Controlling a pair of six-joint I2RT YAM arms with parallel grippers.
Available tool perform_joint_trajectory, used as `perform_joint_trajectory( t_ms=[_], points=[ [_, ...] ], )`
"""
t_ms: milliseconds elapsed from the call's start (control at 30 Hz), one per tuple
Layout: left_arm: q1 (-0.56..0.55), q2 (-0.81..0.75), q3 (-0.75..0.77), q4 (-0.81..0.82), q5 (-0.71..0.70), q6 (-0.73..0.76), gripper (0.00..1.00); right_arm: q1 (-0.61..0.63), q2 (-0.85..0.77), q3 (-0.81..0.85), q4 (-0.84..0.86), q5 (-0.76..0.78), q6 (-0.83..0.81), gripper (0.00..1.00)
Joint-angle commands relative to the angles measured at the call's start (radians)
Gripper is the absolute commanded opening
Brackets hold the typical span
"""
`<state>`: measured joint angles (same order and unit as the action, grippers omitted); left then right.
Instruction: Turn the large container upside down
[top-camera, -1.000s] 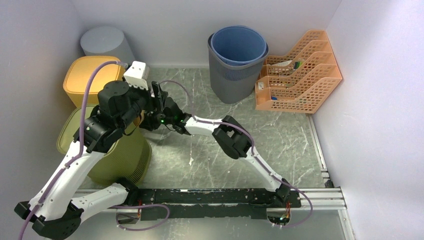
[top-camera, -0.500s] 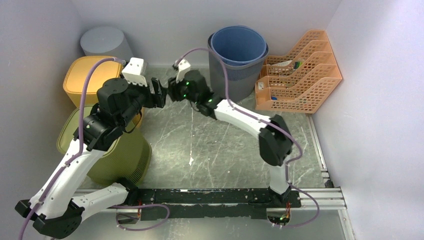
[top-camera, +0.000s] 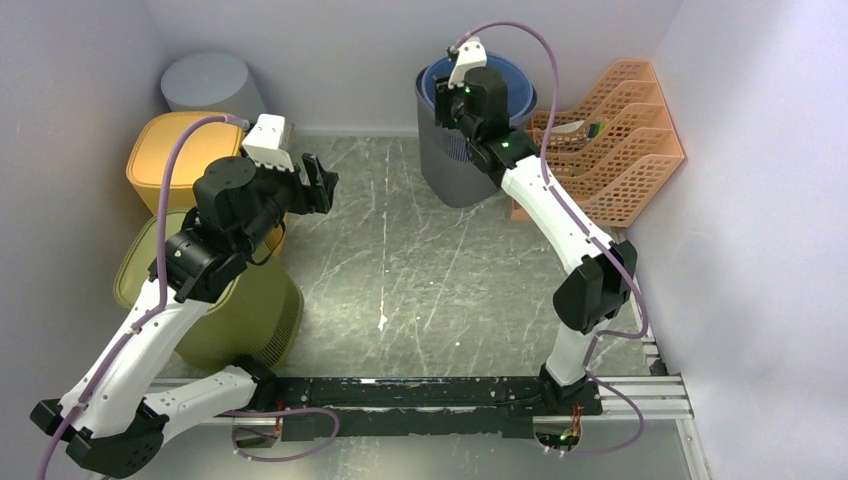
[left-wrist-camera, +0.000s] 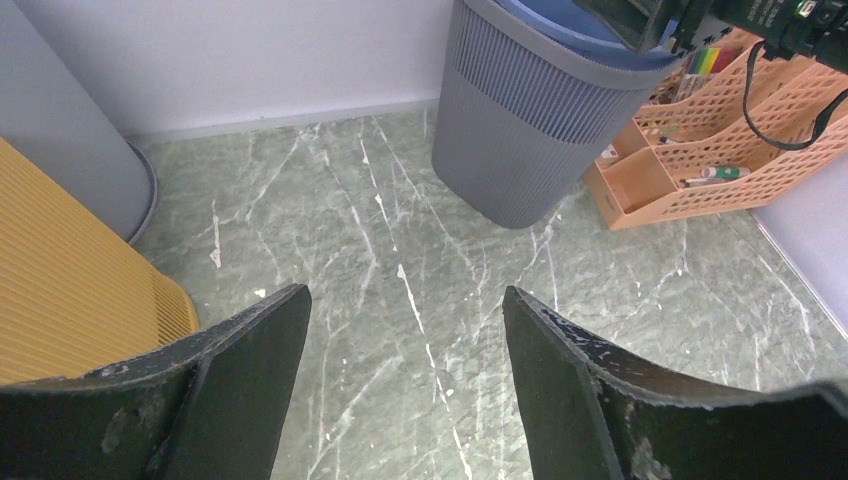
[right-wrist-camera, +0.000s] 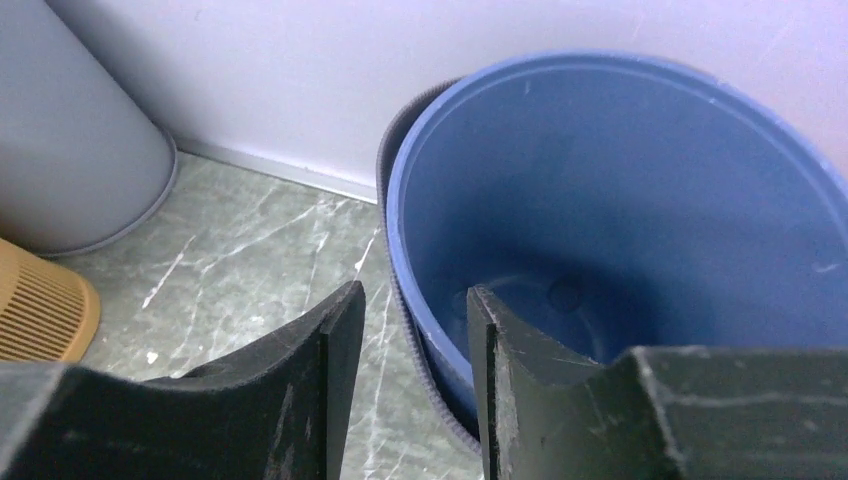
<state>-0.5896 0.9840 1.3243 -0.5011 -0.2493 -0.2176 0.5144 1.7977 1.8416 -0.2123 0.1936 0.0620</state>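
Observation:
The large container (top-camera: 460, 172) is a grey ribbed bin standing upright at the back, with a blue bucket (top-camera: 503, 95) nested inside it. My right gripper (top-camera: 452, 103) hovers over its left rim. In the right wrist view the gripper (right-wrist-camera: 415, 290) is open, with one finger outside the grey wall (right-wrist-camera: 432, 385) and the other over the blue bucket (right-wrist-camera: 620, 200), and neither finger touches. My left gripper (top-camera: 322, 182) hangs open above the bare floor at mid-left. In its own view it (left-wrist-camera: 405, 292) holds nothing, and the container (left-wrist-camera: 520, 130) stands ahead.
An olive bin (top-camera: 250, 310) stands under the left arm, a yellow bin (top-camera: 180, 150) behind it and a grey cylinder bin (top-camera: 205, 85) in the back-left corner. An orange file organiser (top-camera: 600, 150) sits right of the container. Walls close three sides.
The right arm swung from beside the left gripper near the olive bin to the back, over the container's rim, and its jaws widened. The left gripper opened slightly and stayed put.

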Motion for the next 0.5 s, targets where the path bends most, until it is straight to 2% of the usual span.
perform_joint_trajectory(
  t_ms=[0, 100, 200, 233, 267, 300, 467],
  points=[
    [0.003, -0.018, -0.008, 0.03, 0.002, -0.004, 0.82, -0.008, 0.008, 0.04, -0.016, 0.012, -0.071, 0.44],
    [0.002, -0.023, -0.017, 0.027, -0.005, -0.002, 0.82, -0.016, 0.045, 0.085, -0.039, 0.002, -0.076, 0.48],
    [0.002, -0.026, -0.023, 0.023, -0.005, -0.002, 0.82, -0.067, 0.122, 0.189, -0.135, -0.054, -0.061, 0.59],
    [0.002, -0.026, -0.021, 0.02, -0.006, -0.002, 0.82, -0.073, 0.144, 0.222, -0.157, -0.069, -0.059, 0.68],
    [0.002, -0.026, -0.021, 0.018, -0.008, -0.001, 0.82, -0.075, 0.162, 0.245, -0.168, -0.078, -0.061, 0.91],
    [0.002, -0.026, -0.02, 0.018, -0.01, 0.001, 0.82, -0.076, 0.172, 0.256, -0.165, -0.082, -0.064, 0.99],
    [0.002, -0.027, -0.027, 0.018, -0.02, 0.006, 0.83, -0.09, 0.173, 0.224, -0.098, -0.103, -0.071, 1.0]
  ],
)
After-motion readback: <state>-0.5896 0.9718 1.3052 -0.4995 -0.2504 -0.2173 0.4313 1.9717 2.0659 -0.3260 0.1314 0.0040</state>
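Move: The blue container, nested in the tall grey bin, has its middle about 8 cm ahead of the right hand, 8 cm to its right and 19 cm below; the hand hangs above its near left rim. The grey bin's middle is about 7 cm ahead, 7 cm right and 21 cm below. The orange rack stands some 33 cm to the right and 3 cm ahead, 24 cm below. From the left hand the blue container lies about 30 cm ahead, 32 cm right and 22 cm lower. The blue container's near left rim is what the right hand works in over: after a lift of about 1 cm it goes forward some 5 cm, drifting right, then sinks nearly 3 cm from its highest point, fingers staying close to level. On the way the half-open fingers spread fully. Contact with the rim can't be seen. ##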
